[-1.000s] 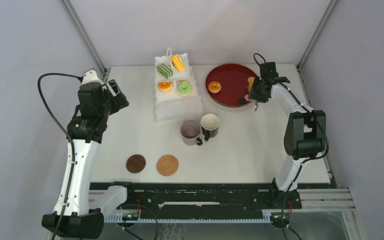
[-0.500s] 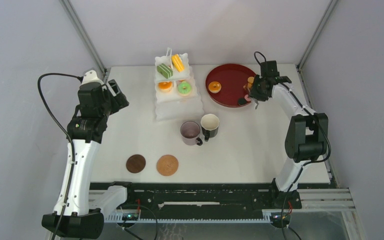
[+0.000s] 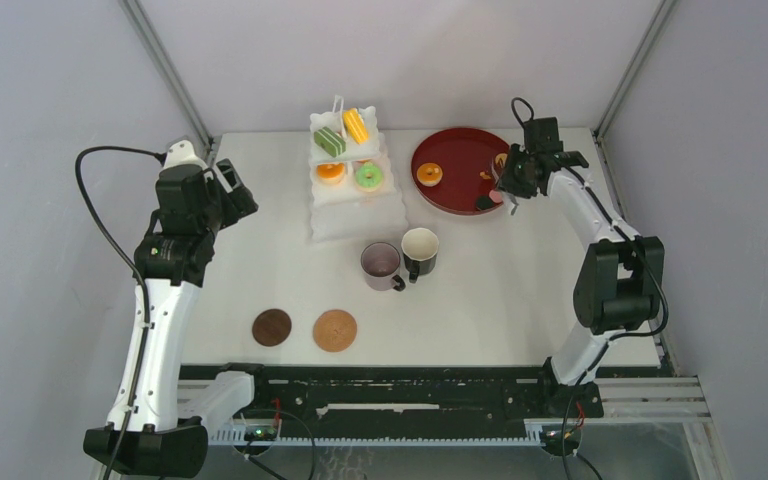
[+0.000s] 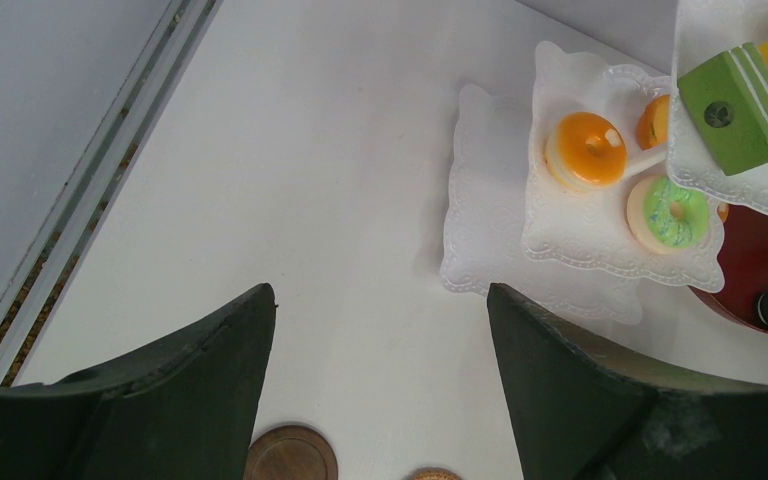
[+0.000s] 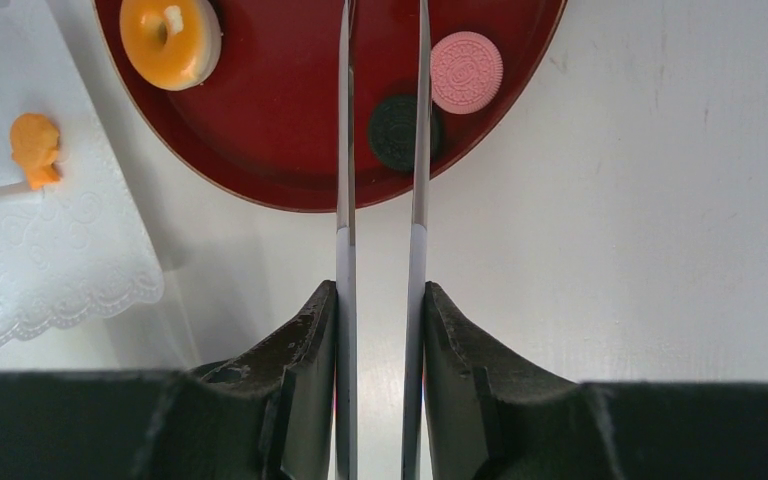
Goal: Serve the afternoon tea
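The white three-tier stand (image 3: pixel 355 215) at the back centre carries green (image 3: pixel 329 141), yellow (image 3: pixel 356 126) and orange (image 3: pixel 330 172) pastries. A mauve mug (image 3: pixel 381 264) and a black mug (image 3: pixel 420 250) stand together mid-table. Two brown coasters (image 3: pixel 272 327) (image 3: pixel 335 330) lie near the front. My right gripper (image 5: pixel 380 295) is shut on the long metal tongs (image 5: pixel 346 150). Their two blades reach over the tray's near rim and pass over a black cookie (image 5: pixel 392 130); their tips are out of frame. My left gripper (image 4: pixel 380 300) hangs open and empty, left of the stand (image 4: pixel 490 230).
The dark red tray (image 3: pixel 455 150) at the back right holds an orange doughnut (image 5: pixel 170 28), the black cookie and a pink cookie (image 5: pixel 466 72). A small orange piece (image 5: pixel 35 148) lies on the stand's lowest tier. Frame posts rise at the back corners.
My right arm has shifted a little toward the back over the tray's edge, and its jaws have squeezed the tongs narrower. The left arm has not moved.
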### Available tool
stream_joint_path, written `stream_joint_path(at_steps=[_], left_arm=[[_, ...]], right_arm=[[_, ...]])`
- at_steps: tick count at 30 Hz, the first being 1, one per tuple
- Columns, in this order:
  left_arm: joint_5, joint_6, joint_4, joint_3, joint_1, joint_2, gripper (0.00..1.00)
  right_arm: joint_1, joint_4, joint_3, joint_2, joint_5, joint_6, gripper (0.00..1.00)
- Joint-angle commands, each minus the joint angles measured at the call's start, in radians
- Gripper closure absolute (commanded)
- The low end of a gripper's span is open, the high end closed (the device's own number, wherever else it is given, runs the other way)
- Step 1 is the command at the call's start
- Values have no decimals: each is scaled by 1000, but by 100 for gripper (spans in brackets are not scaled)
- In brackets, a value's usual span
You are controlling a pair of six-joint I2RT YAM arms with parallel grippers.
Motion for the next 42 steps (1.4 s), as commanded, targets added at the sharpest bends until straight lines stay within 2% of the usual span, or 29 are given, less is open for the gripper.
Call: stream_joint_path(at_steps=[1,19,25,33,42], left_arm=[[7,1,39,4,-1,-14,18],[0,5,40,-4,-1,-19,18],[15,-4,49,-13,-1,-11,18],[6,2,46,-11,0,-17,18],[15,-4,49,-17,-1,-12,18]], right_arm=[[14,35,31,-89,-25,-2,85],[42,46,61,-108,-44,11,87],[57,203,-31,-101,-93,26,87],[139,130,-111,-52,-50,-18,87],[140,121,-163,-67,-58,-20,73]])
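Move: The right hand still grips the tongs. From it, the white stand's bottom tier lies roughly 37 cm to the left, 2 cm farther out and 11 cm lower. The black cookie is about 6 cm ahead, 4 cm left; the pink one 8 cm ahead, 2 cm left; the orange donut 15 cm ahead, 19 cm left, all some 12 cm below. For the idle left hand, that tier is about 15 cm ahead, 25 cm right and 27 cm down. Keeping its hold on the tongs, which seem to have an orange cookie at their tips, the right hand lifts about 3 cm while easing left. It then swings left over the plate towards the stand, sinks about 7 cm and draws back some 4 cm, turning about 10 degrees counter-clockwise; the tong arms squeeze closer together at the end. ##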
